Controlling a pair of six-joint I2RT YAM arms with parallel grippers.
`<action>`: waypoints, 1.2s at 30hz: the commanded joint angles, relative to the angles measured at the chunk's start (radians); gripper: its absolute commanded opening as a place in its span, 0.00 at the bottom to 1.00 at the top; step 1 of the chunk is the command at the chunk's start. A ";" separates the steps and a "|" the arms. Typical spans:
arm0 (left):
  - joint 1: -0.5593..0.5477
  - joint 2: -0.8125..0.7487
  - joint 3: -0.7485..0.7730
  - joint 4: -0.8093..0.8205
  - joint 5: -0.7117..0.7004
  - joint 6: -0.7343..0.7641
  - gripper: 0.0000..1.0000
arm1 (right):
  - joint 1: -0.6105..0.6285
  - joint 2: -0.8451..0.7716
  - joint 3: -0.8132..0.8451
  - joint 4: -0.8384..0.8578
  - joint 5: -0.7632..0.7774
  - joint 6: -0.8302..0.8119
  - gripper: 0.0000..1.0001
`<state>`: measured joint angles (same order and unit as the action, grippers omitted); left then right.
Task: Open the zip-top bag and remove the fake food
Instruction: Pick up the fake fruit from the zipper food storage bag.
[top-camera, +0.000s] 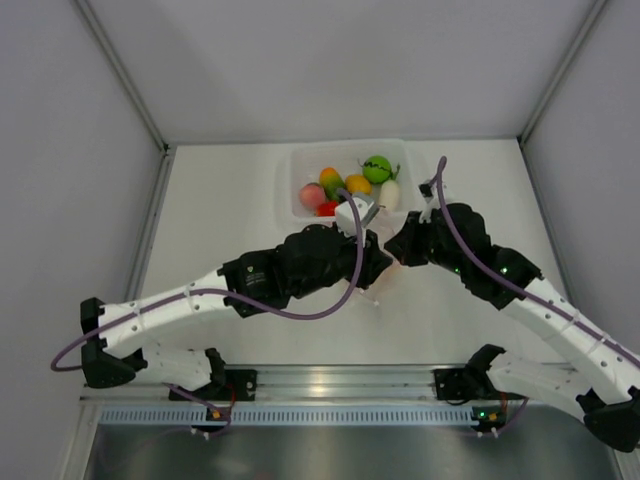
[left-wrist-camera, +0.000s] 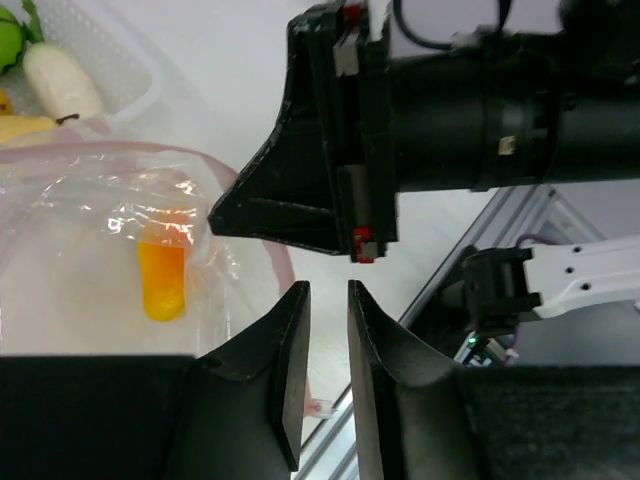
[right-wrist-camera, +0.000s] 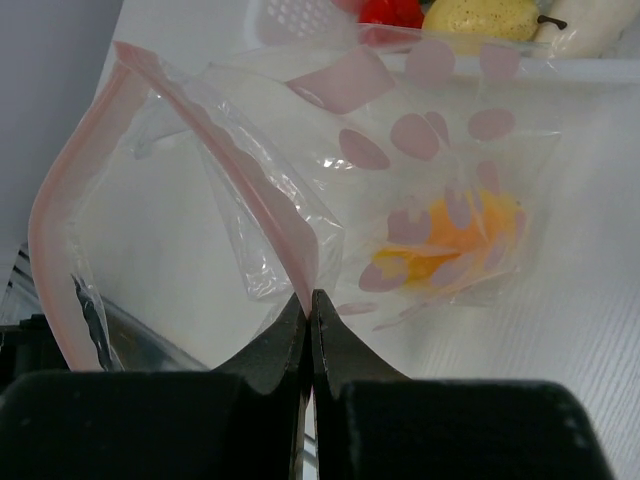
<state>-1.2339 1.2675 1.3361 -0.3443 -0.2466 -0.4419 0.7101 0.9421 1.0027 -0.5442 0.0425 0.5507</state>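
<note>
The zip-top bag (right-wrist-camera: 430, 170) hangs from my right gripper, clear with pink dots, its pink zip strip (right-wrist-camera: 230, 170) pulled up into an open loop. My right gripper (right-wrist-camera: 310, 297) is shut on that strip. An orange piece of fake food (right-wrist-camera: 450, 240) lies inside the bag (left-wrist-camera: 90, 230) and shows in the left wrist view too (left-wrist-camera: 162, 280). My left gripper (left-wrist-camera: 328, 290) hovers just beside the bag's mouth, its jaws a narrow gap apart with nothing between them. From above, both wrists meet over the bag and hide it.
A rigid clear tub (top-camera: 290, 190) stands at the back, just behind the bag. In it are more fake food pieces (top-camera: 345, 185), among them a green one (top-camera: 377, 168) and a white one (left-wrist-camera: 60, 80). The right wrist body (left-wrist-camera: 470, 100) hangs close above my left fingers.
</note>
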 joint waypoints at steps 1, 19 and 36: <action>-0.009 0.026 -0.031 -0.048 -0.085 0.012 0.26 | -0.015 -0.029 -0.010 0.070 -0.018 0.032 0.00; 0.053 0.246 -0.097 -0.044 -0.417 -0.144 0.00 | -0.015 -0.081 -0.070 0.112 -0.213 0.060 0.00; 0.125 0.190 -0.219 -0.180 -0.574 -0.304 0.00 | -0.017 -0.017 0.142 -0.393 0.348 -0.159 0.00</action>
<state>-1.1275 1.5192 1.1473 -0.4206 -0.7261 -0.7101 0.7086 0.9104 1.0760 -0.8005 0.2073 0.4461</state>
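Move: The orange fake food, still in the bag, lies about 8 cm ahead of the left hand, 4 cm to its right and 20 cm below. The bag rim pinched by the right fingers is some 5 cm ahead, 2 cm right and 9 cm below. The white radish is about 29 cm ahead, 3 cm right, and the basket's middle 30 cm ahead, 7 cm left, both roughly 20 cm down. From the right hand, the orange food is about 6 cm ahead, 2 cm right and 10 cm below. The left hand drops about 18 cm beside the right hand while working some 10 cm forward and 7 cm left, swinging about 35 degrees counter-clockwise and shutting its part-open fingers early on the way down, until the bag's pink rim lies across the shut fingers at the mouth's left side. The right hand keeps its pinch on the rim, first easing back and a little left by 2 to 3 cm, then carrying the rim some 7 cm right as its left side rolls down about 20 degrees. ##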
